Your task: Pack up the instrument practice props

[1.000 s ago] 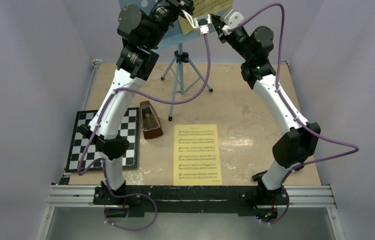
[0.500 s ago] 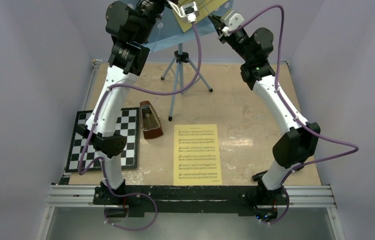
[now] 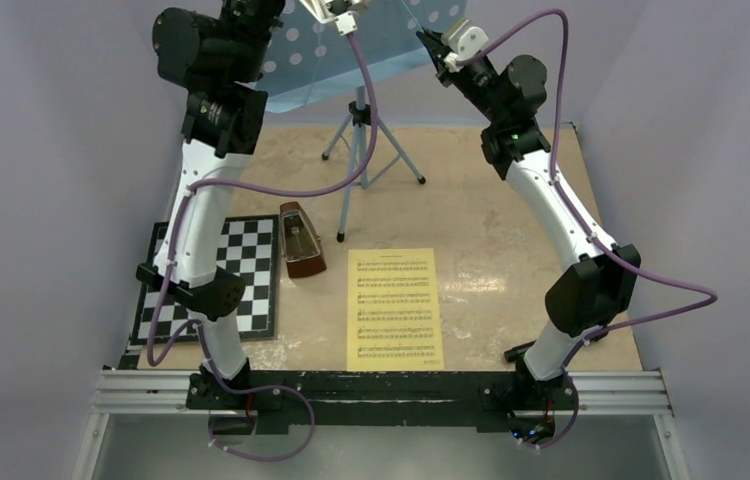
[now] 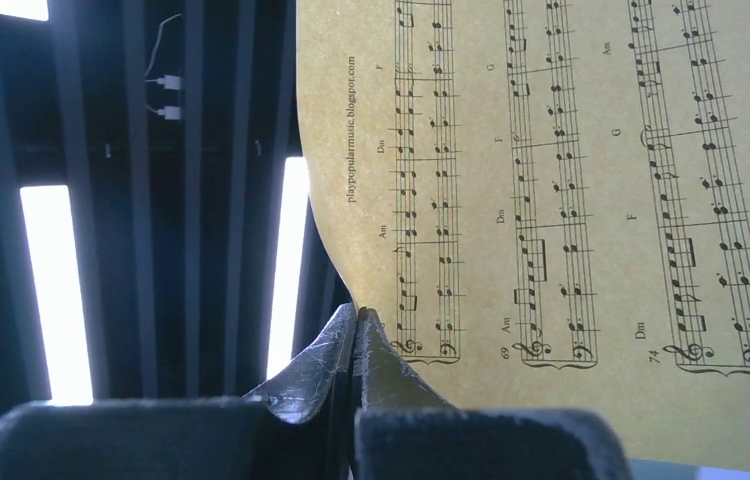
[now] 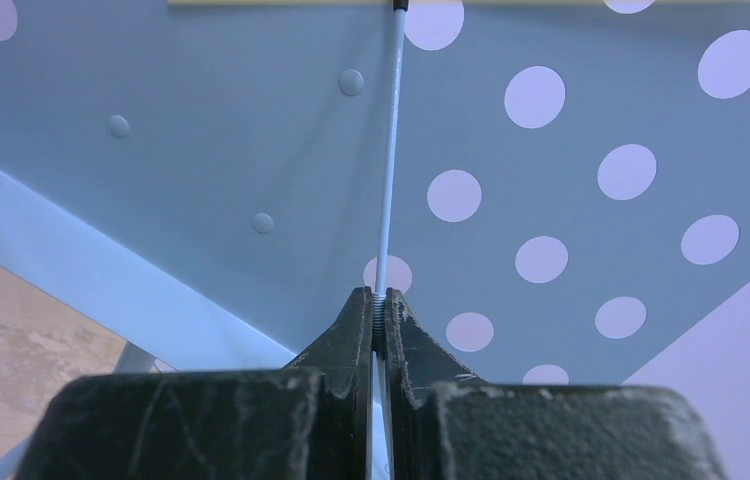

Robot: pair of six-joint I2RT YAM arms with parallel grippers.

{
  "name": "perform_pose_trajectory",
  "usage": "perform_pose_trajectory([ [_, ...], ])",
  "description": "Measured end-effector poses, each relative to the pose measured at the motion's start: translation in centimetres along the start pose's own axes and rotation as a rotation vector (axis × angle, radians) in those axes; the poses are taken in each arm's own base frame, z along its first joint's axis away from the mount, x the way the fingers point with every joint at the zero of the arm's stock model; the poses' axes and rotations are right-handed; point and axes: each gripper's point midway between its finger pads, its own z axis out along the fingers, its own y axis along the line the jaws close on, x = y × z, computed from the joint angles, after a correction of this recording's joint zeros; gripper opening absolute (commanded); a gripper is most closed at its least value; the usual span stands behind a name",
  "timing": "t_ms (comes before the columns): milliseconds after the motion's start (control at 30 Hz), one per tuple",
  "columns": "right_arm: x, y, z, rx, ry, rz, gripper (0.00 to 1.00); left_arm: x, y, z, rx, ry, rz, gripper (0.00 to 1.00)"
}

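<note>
My left gripper (image 4: pixel 358 316) is shut on the bottom corner of a yellow sheet (image 4: pixel 571 180) printed with music staves, held up high against the ceiling; in the top view that hand is past the upper edge. My right gripper (image 5: pixel 379 298) (image 3: pixel 429 38) is shut on a thin white wire arm (image 5: pixel 388 150) lying across the light-blue hole-punched music stand (image 5: pixel 571 130) (image 3: pixel 391 50). The stand rests on thin tripod legs (image 3: pixel 359 150). A second yellow sheet (image 3: pixel 394 308) lies flat on the table. The brown pyramid-shaped metronome (image 3: pixel 301 240) stands to its left.
A black-and-white chessboard (image 3: pixel 213 282) lies at the left edge under the left arm. Purple cables hang from both arms. Purple walls close in the beige table (image 3: pixel 491 230) on three sides. A black rail (image 3: pixel 381 385) runs along the near edge.
My left arm has swung up and to the left, carrying the yellow sheet off the stand and out of the top of the overhead view. The right arm has stayed still.
</note>
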Motion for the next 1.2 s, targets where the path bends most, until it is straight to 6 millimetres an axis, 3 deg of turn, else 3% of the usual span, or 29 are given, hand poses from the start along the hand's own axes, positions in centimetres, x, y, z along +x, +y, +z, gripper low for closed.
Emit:
perform_pose_trajectory([
  [200,0.1,0.0,0.1,-0.001,0.002,0.001,0.00,1.2,4.9,-0.9,-0.087,0.009,0.036,0.00],
  [233,0.1,0.0,0.1,-0.001,0.002,0.001,0.06,1.4,5.7,-1.1,-0.100,0.011,0.043,0.00],
  [333,0.1,0.0,0.1,-0.001,0.001,-0.002,0.41,1.7,8.3,-1.8,-0.135,0.012,0.050,0.00],
  [400,0.1,0.0,0.1,-0.002,0.004,0.005,0.57,1.6,10.1,-2.4,-0.154,0.001,0.045,0.00],
  [533,0.1,0.2,0.1,-0.009,0.003,0.007,0.77,0.3,13.7,-4.5,-0.155,-0.055,0.017,0.00],
  [767,0.5,0.7,-0.1,-0.027,0.025,0.049,0.99,-2.7,19.8,-7.6,-0.215,-0.173,-0.059,0.00],
  [833,0.3,0.9,-0.4,-0.038,0.030,0.058,0.99,-3.2,20.2,-8.2,-0.211,-0.194,-0.075,0.00],
  [933,-1.5,1.0,-1.7,-0.044,0.035,0.068,0.99,-4.2,19.4,-9.2,-0.167,-0.226,-0.105,0.00],
  [1067,-6.4,-0.4,-4.3,-0.005,0.012,0.047,0.99,-5.8,16.2,-11.2,-0.047,-0.268,-0.171,0.00],
  [1200,-12.5,-2.3,-8.1,0.065,-0.021,-0.007,0.99,-7.3,12.1,-15.1,0.111,-0.313,-0.246,0.00],
])
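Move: The sheet already on the table lies about 14 cm back, 20 cm to the right and 77 cm below the left hand, which already pinches another sheet. The metronome is some 3 cm ahead and 3 cm left, 73 cm down; the chessboard roughly 6 cm back, 24 cm left at table height. The right hand still grips the stand's wire page holder; the tray's middle is about 5 cm ahead, 12 cm left and 5 cm above it. The sheet pinched in the left fingers, already clear of the stand, is swept some 20 cm back towards the robot, first rising and veering left about 5 cm, then sinking about 10 cm as the hand turns roughly 20 degrees clockwise. Meanwhile the right fingers open wide, let go of the wire holder, and the hand backs off some 12 cm, rising and going right. ##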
